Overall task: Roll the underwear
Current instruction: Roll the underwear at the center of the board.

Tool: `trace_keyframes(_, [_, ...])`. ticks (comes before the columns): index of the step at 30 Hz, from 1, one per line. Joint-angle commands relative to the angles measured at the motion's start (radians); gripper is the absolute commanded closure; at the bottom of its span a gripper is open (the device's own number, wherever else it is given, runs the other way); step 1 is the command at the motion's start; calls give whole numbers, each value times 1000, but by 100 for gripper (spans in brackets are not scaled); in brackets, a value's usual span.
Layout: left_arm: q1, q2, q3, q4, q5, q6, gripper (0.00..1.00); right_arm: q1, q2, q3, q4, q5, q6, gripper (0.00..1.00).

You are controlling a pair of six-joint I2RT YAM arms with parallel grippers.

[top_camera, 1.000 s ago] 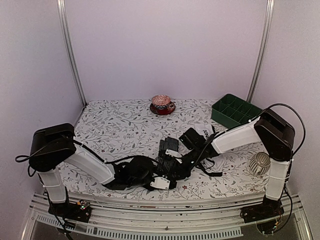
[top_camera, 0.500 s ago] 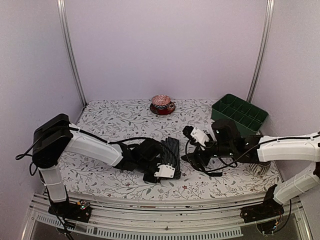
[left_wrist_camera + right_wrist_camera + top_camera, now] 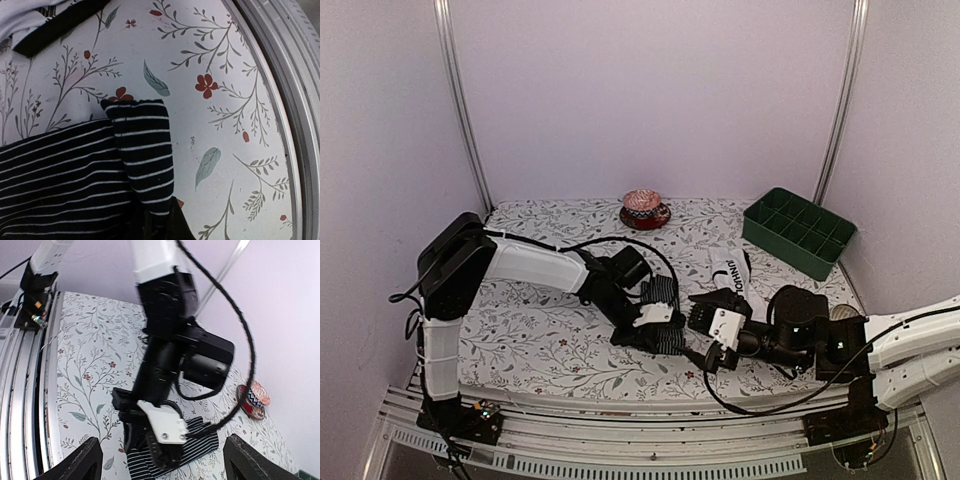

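Note:
The black underwear with thin stripes (image 3: 666,297) lies near the table's front middle, one edge folded over into a flap (image 3: 144,150). My left gripper (image 3: 658,332) is shut on that folded edge, and its dark fingers (image 3: 167,226) meet the cloth at the bottom of the left wrist view. The white underwear with black trim (image 3: 730,270) lies just right of it, its corner (image 3: 35,22) showing. My right gripper (image 3: 699,336) hangs open and empty right of the left one, facing the striped cloth (image 3: 200,442).
A green compartment tray (image 3: 798,230) stands at the back right and a red bowl (image 3: 644,210) at the back middle. A pale ribbed object (image 3: 841,312) peeks out behind the right arm. The table's metal front rail (image 3: 287,75) runs close to the striped cloth.
My right arm rose up from the table and its jaws opened. My left gripper stayed about where it was with the striped underwear. The white underwear now shows.

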Motion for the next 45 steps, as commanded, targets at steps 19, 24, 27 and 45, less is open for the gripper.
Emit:
trace_keyframes(19, [62,206,69,-318,153,-72,100,75,646,179,-44,219,-215,39])
trace_keyframes(24, [62,208,69,-316,150,-74,100,58,729,212,-50,257,-207,45])
trace_keyframes(27, [62,209,67,-317,146,-74,100,51,768,228,-53,294,-204,50])
trace_keyframes(45, [62,203,59,-313,138,-65,100,47,807,270,-178,291,-163,74])
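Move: The left hand already pinches the rolled near end of the underwear; the roll's middle is level with it and about 3 cm to its right, with the flat part some 10 cm ahead and 3 cm right. From the raised right hand, the roll lies roughly 20 cm below, 4 cm ahead and 5 cm left. The white garment is about 20 cm ahead of the right hand, 12 cm to its right, and as far down. The right hand sinks about 19 cm, fingers tipping down, and closes on the roll the left still pinches. ##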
